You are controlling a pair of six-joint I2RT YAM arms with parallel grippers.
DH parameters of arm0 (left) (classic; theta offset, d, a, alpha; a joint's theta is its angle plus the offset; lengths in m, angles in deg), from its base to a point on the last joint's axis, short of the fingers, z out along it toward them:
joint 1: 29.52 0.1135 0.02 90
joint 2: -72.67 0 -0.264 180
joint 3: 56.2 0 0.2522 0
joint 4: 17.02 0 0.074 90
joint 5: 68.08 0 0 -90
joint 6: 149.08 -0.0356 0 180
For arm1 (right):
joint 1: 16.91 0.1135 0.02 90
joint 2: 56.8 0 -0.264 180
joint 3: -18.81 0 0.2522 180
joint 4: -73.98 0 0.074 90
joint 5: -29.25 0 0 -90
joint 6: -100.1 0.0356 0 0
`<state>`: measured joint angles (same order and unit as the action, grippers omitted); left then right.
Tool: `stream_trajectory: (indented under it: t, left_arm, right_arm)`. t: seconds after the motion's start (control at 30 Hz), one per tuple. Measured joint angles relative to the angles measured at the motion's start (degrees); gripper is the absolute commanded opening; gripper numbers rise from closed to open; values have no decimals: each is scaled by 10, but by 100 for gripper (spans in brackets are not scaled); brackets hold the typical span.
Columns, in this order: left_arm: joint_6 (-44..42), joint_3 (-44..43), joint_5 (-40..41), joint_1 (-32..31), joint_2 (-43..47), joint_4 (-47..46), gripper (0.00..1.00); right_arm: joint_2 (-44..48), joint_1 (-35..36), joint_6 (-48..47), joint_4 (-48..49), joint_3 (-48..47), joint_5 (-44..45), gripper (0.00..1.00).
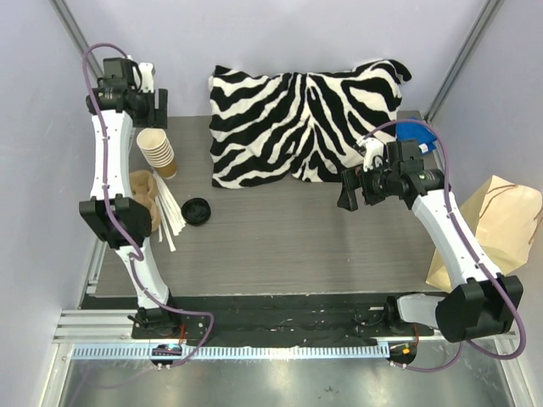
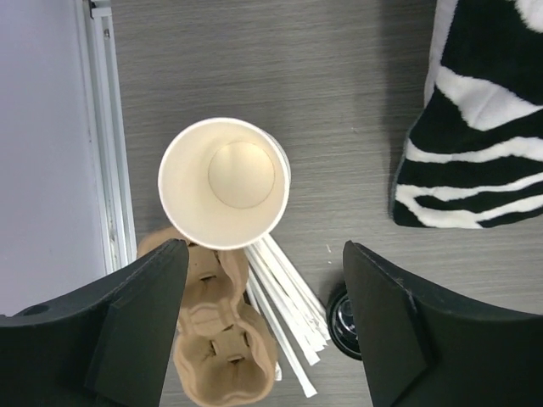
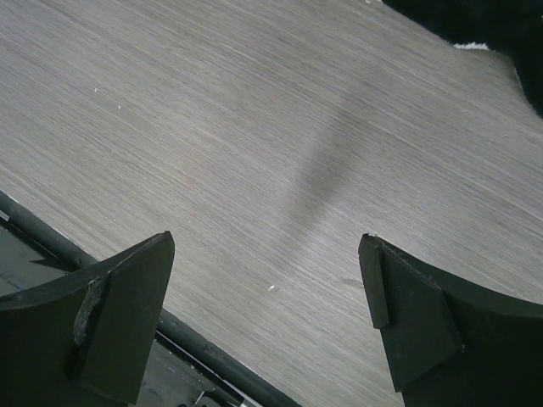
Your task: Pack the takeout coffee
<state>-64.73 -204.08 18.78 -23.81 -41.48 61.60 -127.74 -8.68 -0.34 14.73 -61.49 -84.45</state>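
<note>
The takeout coffee is not in view in any frame. A stack of unlidded, mostly white cups [image 1: 157,151] stands at the back left, and in the left wrist view I look straight down into the top cup [image 2: 225,182]. My left gripper [image 1: 159,106] hangs above and just behind the stack, open, with nothing between its fingers [image 2: 265,254]. A loose black lid [image 1: 197,210] lies on the table right of the stack and shows partly behind my right finger [image 2: 344,318]. My right gripper [image 1: 346,191] hovers open over bare table [image 3: 267,246]. A brown paper bag [image 1: 509,225] lies at the table's right edge.
A zebra-print pillow [image 1: 305,123] covers the back middle, its corner also in the left wrist view [image 2: 484,127]. A brown pulp cup carrier [image 1: 144,191] [image 2: 216,339] and white wrapped straws [image 1: 170,216] [image 2: 284,305] lie near the cups. A blue object [image 1: 416,136] sits behind the right arm.
</note>
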Motion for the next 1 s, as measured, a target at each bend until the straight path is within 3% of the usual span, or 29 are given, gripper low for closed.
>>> stream_trajectory:
  t: [0.17,0.3,0.57,1.0]
  left_arm:
    - [8,1,0,0,-44,-14,58]
    - [18,1,-3,0,-76,-17,55]
    - [25,1,-4,0,-98,-21,39]
    - [25,1,0,0,-99,-25,35]
  right_arm:
    - [-15,0,-3,0,0,0,100]
    - [-17,0,-4,0,0,0,100]
    - [-20,-1,-6,0,0,0,100]
    - [-20,-3,-6,1,0,0,100]
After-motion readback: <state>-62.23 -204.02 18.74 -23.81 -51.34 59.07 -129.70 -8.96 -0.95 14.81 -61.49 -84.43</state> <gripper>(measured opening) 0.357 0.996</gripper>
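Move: The stack of paper cups stands about 3 cm ahead of the left hand and 3 cm to its left, its open top rim roughly 8 cm below and its middle some 16 cm below. From that hand, down on the table, the brown cup holder lies about 7 cm back and 9 cm left, the white straws 8 cm back and 2 cm left, and the black lid 10 cm back and 6 cm right. From the right hand the stack is around 20 cm ahead and 49 cm left. Down and a little forward, the left hand sinks about 8 cm onto the top of the cup stack, tipping slightly steeper, then holds there. Its fingers narrow from wide open to roughly a third, the left one reaching inside the top cup's mouth and the right one just outside its right wall; a pinch can't be made out yet. ##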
